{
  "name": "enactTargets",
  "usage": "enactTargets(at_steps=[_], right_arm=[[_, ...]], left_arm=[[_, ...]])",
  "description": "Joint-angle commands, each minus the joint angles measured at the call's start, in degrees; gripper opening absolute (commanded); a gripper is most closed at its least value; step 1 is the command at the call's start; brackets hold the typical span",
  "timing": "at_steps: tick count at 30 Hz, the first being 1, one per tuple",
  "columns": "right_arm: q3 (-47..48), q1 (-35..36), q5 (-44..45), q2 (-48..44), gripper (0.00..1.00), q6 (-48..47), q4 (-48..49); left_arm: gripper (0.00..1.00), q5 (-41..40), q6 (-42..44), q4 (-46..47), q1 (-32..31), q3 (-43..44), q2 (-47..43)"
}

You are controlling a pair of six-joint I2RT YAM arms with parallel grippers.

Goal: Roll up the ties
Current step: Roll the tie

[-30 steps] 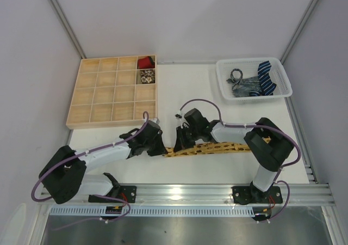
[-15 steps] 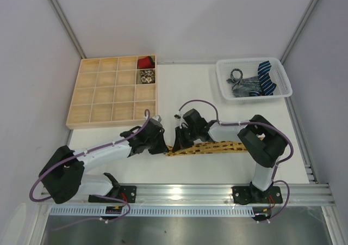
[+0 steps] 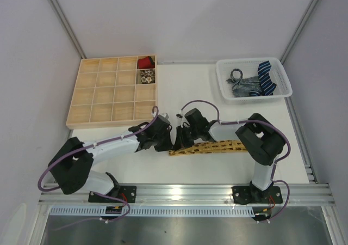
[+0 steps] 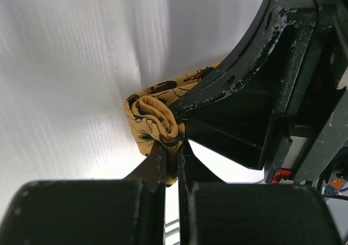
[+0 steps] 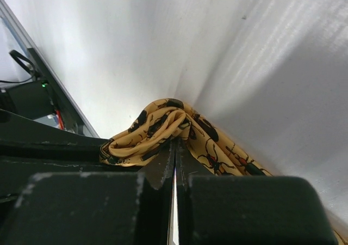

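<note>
A mustard-yellow tie (image 3: pixel 215 146) with dark beetle prints lies across the table, its left end curled into a small loose roll (image 4: pixel 154 117). My left gripper (image 3: pixel 165 142) is shut on that roll, and fabric shows between its jaws (image 4: pixel 171 149). From the other side, my right gripper (image 3: pixel 180 140) is shut with its tips pinching a fold of the same roll (image 5: pixel 175 142); the tie's length (image 5: pixel 228 158) trails off to the right. The two grippers nearly touch. More ties, a navy striped one (image 3: pixel 266 74) and a grey one (image 3: pixel 243 85), lie in a basket.
The white basket (image 3: pixel 224 79) stands at the back right. A wooden compartment tray (image 3: pixel 103 95) sits at the back left, with a red roll (image 3: pixel 144 63) and a pale patterned roll (image 3: pixel 145 77) in its right column. Purple cables loop over both arms.
My left arm has swung right, bringing its gripper close against the right gripper. The tie's left end has shifted slightly right and bunched up more.
</note>
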Motion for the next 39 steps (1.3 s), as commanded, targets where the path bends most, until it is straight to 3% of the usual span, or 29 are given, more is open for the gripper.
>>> enactTargets(at_steps=[1, 16, 25, 39], right_arm=[[-1.22, -0.16, -5.31, 0.72, 0.00, 3.42, 7.62], [-3.16, -2.45, -8.83, 0.28, 0.01, 2.37, 8.51], [0.88, -4.65, 2.32, -7.97, 0.01, -5.36, -8.01], [-6.67, -9.22, 8.22, -12.03, 0.01, -5.98, -10.04]], left_arm=[[0.01, 2.61, -2.26, 5.33, -1.29, 3.61, 2.16], [0.00, 4.11, -1.05, 1.66, -1.99, 11.70, 10.77], [0.00, 4.11, 0.01, -1.78, -2.08, 13.46, 14.21], [0.00, 2.35, 0.72, -4.07, -3.49, 17.15, 17.98]])
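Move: Just beyond the left fingertips, which still pinch its folds, lies the rolled end of the tie, its middle about 1 cm ahead and 1 cm below. It is roughly 2 cm to the left of the right hand's shut tips and level with them. From the left hand, the middle of the loose length is some 26 cm to the right and level fore and aft; the wooden organizer's middle is about 26 cm ahead and 24 cm left. Keeping its pinch on the rolled end, the left hand travels about 5 cm right along the tie, drifting slightly forward and sinking a little. The right hand, fingers shut, starts beside the roll and leads the same way, first slow and low, then quicker, lifting some 2 cm and edging forward, about 7 cm right in all. ##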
